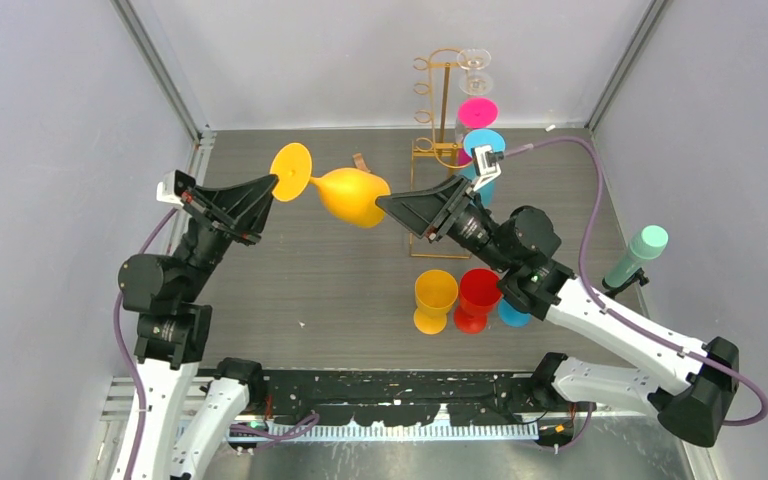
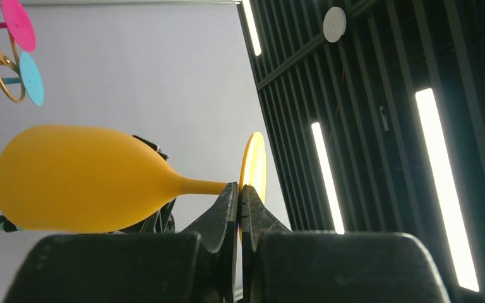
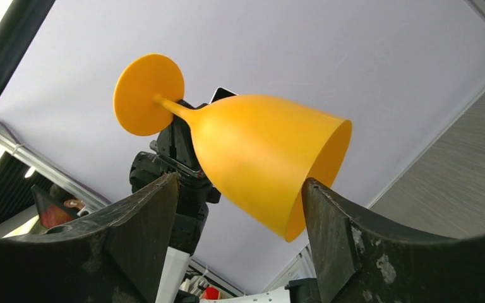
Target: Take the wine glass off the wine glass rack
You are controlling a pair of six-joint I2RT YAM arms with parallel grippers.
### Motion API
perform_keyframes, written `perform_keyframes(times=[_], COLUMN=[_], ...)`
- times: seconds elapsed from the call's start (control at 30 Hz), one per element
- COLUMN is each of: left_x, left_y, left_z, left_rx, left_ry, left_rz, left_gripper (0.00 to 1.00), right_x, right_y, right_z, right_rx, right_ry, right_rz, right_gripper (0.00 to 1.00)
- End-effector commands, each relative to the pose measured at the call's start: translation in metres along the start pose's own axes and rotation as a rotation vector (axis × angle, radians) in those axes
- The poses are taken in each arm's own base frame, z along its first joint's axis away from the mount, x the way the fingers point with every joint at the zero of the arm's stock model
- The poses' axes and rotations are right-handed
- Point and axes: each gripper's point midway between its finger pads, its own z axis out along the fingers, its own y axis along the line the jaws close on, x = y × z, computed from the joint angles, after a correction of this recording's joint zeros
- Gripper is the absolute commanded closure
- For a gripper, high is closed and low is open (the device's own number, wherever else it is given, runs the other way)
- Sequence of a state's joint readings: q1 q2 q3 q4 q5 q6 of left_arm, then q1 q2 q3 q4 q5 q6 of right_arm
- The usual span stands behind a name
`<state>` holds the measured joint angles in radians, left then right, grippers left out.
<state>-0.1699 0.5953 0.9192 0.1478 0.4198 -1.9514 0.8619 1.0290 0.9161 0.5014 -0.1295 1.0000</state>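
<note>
A yellow wine glass (image 1: 352, 195) lies on its side in the air above the table's middle, clear of the gold wire wine glass rack (image 1: 438, 110) at the back. My left gripper (image 1: 272, 188) is shut on the edge of its round foot (image 2: 253, 165); the bowl (image 2: 76, 177) points away to the left in the left wrist view. My right gripper (image 1: 385, 203) is open. Its jaws stand on either side of the bowl's open rim (image 3: 259, 151), and its fingers (image 3: 158, 208) do not visibly press on it. A clear (image 1: 475, 65), a pink (image 1: 478, 112) and a blue glass (image 1: 484, 143) hang on the rack.
A yellow (image 1: 435, 298), a red (image 1: 478, 295) and a blue glass (image 1: 513, 312) stand on the table near the right arm. A pale green bottle (image 1: 640, 252) stands at the right wall. Grey walls close the table in on three sides.
</note>
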Motion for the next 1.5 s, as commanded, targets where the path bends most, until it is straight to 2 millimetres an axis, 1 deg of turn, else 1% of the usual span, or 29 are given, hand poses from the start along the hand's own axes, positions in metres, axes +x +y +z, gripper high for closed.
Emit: perform_keyframes(times=[0.0,0.13,0.2,0.33,0.4,0.43,0.47,0.5,0.63,0.7,0.73,0.77,0.8,0.83,0.87,0.9,0.93,0.97,1.0,1.03,1.07,1.1,1.13,1.17,1.2,1.23,1.27,1.37,1.47], left_x=[0.005,0.002,0.001,-0.001,-0.002,-0.003,-0.003,-0.003,-0.005,-0.015,-0.019,-0.024,-0.029,-0.032,-0.035,-0.036,-0.039,-0.042,-0.047,-0.05,-0.055,-0.063,-0.07,-0.078,-0.084,-0.091,-0.102,-0.122,-0.13], left_y=[-0.01,-0.004,-0.001,0.002,0.004,0.005,0.005,0.005,0.006,0.02,0.021,0.023,0.027,0.029,0.033,0.036,0.044,0.05,0.058,0.065,0.071,0.079,0.085,0.09,0.095,0.099,0.102,0.105,0.105], left_z=[0.0,0.004,0.004,-0.001,-0.003,-0.004,-0.004,-0.006,-0.019,-0.032,-0.039,-0.045,-0.05,-0.055,-0.058,-0.06,-0.063,-0.065,-0.066,-0.068,-0.07,-0.074,-0.079,-0.082,-0.086,-0.09,-0.095,-0.104,-0.107], left_rx=[0.044,0.044,0.043,0.026,0.024,0.028,0.031,0.037,0.0,-0.094,-0.116,-0.14,-0.167,-0.191,-0.221,-0.253,-0.303,-0.35,-0.401,-0.445,-0.493,-0.553,-0.607,-0.656,-0.701,-0.745,-0.795,-0.864,-0.884], left_ry=[0.029,0.04,0.037,0.002,-0.01,-0.012,-0.012,-0.013,-0.083,-0.16,-0.196,-0.226,-0.249,-0.263,-0.262,-0.253,-0.238,-0.224,-0.196,-0.173,-0.157,-0.148,-0.145,-0.149,-0.151,-0.158,-0.196,-0.278,-0.312], left_rz=[-0.023,-0.043,-0.041,0.015,0.031,0.038,0.045,0.064,0.257,0.369,0.431,0.502,0.568,0.629,0.697,0.762,0.824,0.873,0.952,1.012,1.058,1.1,1.138,1.172,1.203,1.223,1.244,1.284,1.317], left_gripper=[1.0,1.0,1.0,0.94,0.9,0.86,0.8,0.72,0.3,0.16,0.1,0.07,0.04,0.02,0.02,0.02,0.02,0.02,0.02,0.02,0.03,0.03,0.03,0.03,0.03,0.03,0.03,0.03,0.03], right_x=[-0.009,-0.007,-0.008,-0.009,-0.009,-0.01,-0.01,-0.012,-0.017,-0.016,-0.02,-0.018,-0.022,-0.017,-0.023,-0.012,-0.014,0.0,0.005,0.021,0.025,0.042,0.044,0.062,0.063,0.082,0.083,0.113,0.128], right_y=[0.043,0.06,0.066,0.066,0.063,0.063,0.061,0.057,0.034,0.008,0.007,-0.01,-0.011,-0.035,-0.036,-0.056,-0.058,-0.075,-0.077,-0.093,-0.096,-0.11,-0.112,-0.123,-0.123,-0.133,-0.133,-0.147,-0.156], right_z=[0.004,0.0,-0.003,-0.003,-0.001,0.0,0.002,0.004,0.014,0.014,0.015,0.013,0.015,0.011,0.012,0.007,0.006,0.0,-0.002,-0.011,-0.013,-0.022,-0.022,-0.031,-0.03,-0.038,-0.038,-0.044,-0.048], right_rx=[-0.181,-0.265,-0.292,-0.285,-0.266,-0.261,-0.24,-0.216,-0.048,0.085,0.108,0.186,0.207,0.313,0.341,0.422,0.446,0.509,0.523,0.582,0.597,0.647,0.658,0.703,0.714,0.752,0.756,0.8,0.825], right_ry=[-0.012,0.008,0.01,0.003,0.006,0.002,0.007,0.002,-0.003,0.008,0.001,0.01,0.016,0.038,0.035,0.095,0.11,0.178,0.215,0.293,0.326,0.408,0.436,0.52,0.541,0.625,0.65,0.807,0.882], right_rz=[0.023,0.051,0.053,0.054,0.052,0.048,0.05,0.042,-0.016,-0.056,-0.094,-0.11,-0.152,-0.174,-0.224,-0.243,-0.277,-0.288,-0.317,-0.331,-0.368,-0.383,-0.421,-0.438,-0.475,-0.495,-0.526,-0.582,-0.63], right_gripper=[0.25,0.3,0.41,0.76,0.85,0.94,0.98,0.99,1.0,1.0,1.0,1.0,1.0,1.0,1.0,1.0,1.0,1.0,1.0,1.0,1.0,1.0,1.0,1.0,1.0,1.0,1.0,1.0,1.0])
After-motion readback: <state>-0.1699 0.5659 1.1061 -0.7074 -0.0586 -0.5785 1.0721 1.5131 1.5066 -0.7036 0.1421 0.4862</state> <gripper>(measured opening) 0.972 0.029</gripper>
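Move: The right hand's open fingers are already around the rim of the yellow wine glass; the glass's middle lies about 7 cm to that hand's left, 3 cm higher and 1 cm ahead. The standing yellow glass is some 5 cm ahead, 7 cm right and 36 cm below, the red one 7 cm farther right. The rack is roughly 28 cm ahead, 10 cm right. From the left hand, still pinching the foot, the held glass's middle is about 9 cm right, 3 cm below and 1 cm ahead. The right fingers shut on the glass's rim while the hand eases back and up about 4 cm each; then the left fingers open, let go of the foot, and that hand withdraws down and left, rolling to point downward. The right hand keeps its pinch, swings forward, then sinks to end about 19 cm below its start, drifting left and rolling some 65 degrees so its fingers tip downward. ##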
